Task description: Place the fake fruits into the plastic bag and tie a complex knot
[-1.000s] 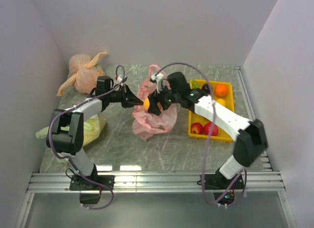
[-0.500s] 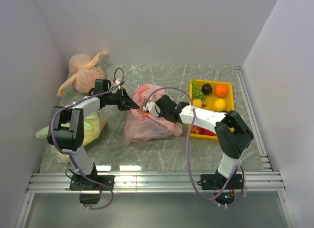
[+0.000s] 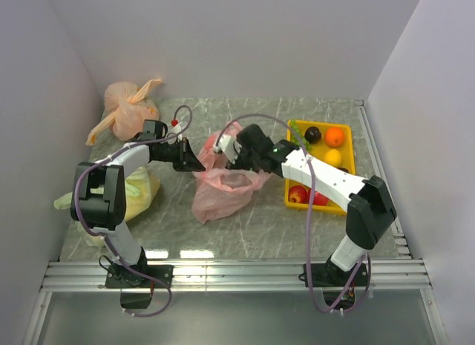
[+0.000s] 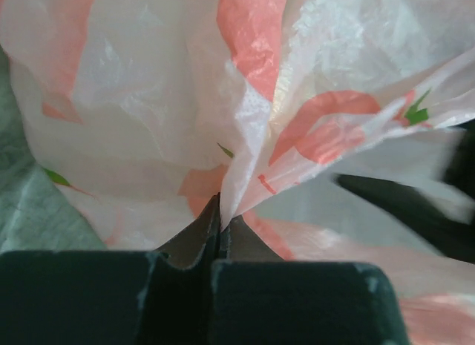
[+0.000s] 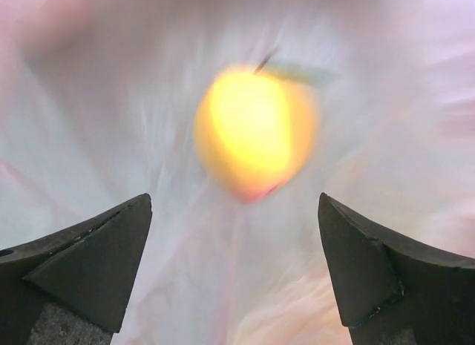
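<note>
The pink plastic bag (image 3: 223,191) lies mid-table with its mouth held open. My left gripper (image 3: 194,161) is shut on the bag's left rim; in the left wrist view the thin film (image 4: 245,100) is pinched between the closed jaws of the left gripper (image 4: 221,215). My right gripper (image 3: 231,161) hovers at the bag's mouth. It stands open (image 5: 234,204), and a blurred yellow-orange fake fruit (image 5: 256,133) lies free in the bag beyond the fingertips. More fake fruits fill the yellow tray (image 3: 346,165): an orange (image 3: 335,136), a red apple (image 3: 298,194). No knot is in the pink bag.
A tied orange-peach bag (image 3: 128,109) sits at the back left. A yellow-green bag (image 3: 139,194) lies by the left arm. The yellow tray is close to the right of the pink bag. Walls enclose the table at the back and on both sides.
The right gripper carried the yellow-orange fruit into the bag, opened wide and let it go, then drew back to the mouth. The left gripper stayed shut on the rim; the bag shifted.
</note>
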Robot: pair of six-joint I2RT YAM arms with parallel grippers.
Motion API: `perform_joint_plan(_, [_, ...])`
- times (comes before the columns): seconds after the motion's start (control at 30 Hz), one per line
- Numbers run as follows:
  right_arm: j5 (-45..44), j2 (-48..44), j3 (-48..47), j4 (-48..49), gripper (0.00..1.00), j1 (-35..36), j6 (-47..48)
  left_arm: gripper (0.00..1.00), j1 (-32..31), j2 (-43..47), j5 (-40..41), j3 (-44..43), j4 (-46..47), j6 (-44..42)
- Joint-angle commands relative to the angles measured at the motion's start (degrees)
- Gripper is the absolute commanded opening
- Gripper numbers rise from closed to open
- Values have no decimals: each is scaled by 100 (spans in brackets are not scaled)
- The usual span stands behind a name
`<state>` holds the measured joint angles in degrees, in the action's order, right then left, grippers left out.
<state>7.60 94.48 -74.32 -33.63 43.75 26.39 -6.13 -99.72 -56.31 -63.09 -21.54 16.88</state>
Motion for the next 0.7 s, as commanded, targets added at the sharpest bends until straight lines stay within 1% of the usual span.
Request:
perform_joint_plan(0.0, [453, -255, -845, -188, 100, 46, -91, 0, -143, 287, 24, 78, 299, 95])
perform_joint_plan(0.07, [550, -141, -926, -232, 100, 55, 14, 1, -230, 287, 41, 69, 431, 270])
perform_joint_plan(0.23, [454, -44, -1014, -197, 99, 99, 252, 1, -301, 322, 147, 51, 607, 473])
perform_joint_plan(0.33, [-572, 62, -865, 215, 99, 195, 375, 1, -301, 366, 156, 95, 756, 570])
perform_joint_plan(0.37, [-740, 184, -838, 286, 100, 196, 410, 0, -301, 374, 156, 113, 791, 588])
perform_joint_plan(0.4, [-1351, 281, -864, 356, 100, 196, 471, 1, -301, 401, 147, 121, 809, 579])
perform_joint_plan(0.5, [-2049, 387, -716, 776, 99, 187, 674, 0, -310, 471, 165, 157, 792, 483])
perform_joint_plan(0.63, [-2350, 422, -679, 937, 100, 152, 789, 1, -362, 603, 138, 157, 669, 219])
perform_joint_plan(0.67, [-2289, 536, -915, 841, 100, 82, 658, 0, -371, 620, 156, 165, 660, 149])
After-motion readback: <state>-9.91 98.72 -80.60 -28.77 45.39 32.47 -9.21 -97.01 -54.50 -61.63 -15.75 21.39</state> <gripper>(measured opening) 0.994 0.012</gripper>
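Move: In front of the right hand, roughly 16 cm ahead, 2 cm left and about 4 cm lower, stands the bag's far handle. The peach already in the bag lies about 3 cm ahead, 5 cm left and 8 cm below this hand. The left gripper's tips, pinching the bag rim, are some 4 cm ahead and 12 cm left, nearly as high. From the left hand, the far handle is about 14 cm ahead, 10 cm right and 4 cm lower. Backing up and leftward off the peach with its fingers still wide open, the right hand rises about 6 cm, then swings forward some 5 cm towards the bag's far handle, sinking and drifting right as its fingers tip roughly 20 degrees more forward. The left hand keeps its pinch on the rim and eases 2 cm right, rising slightly. ##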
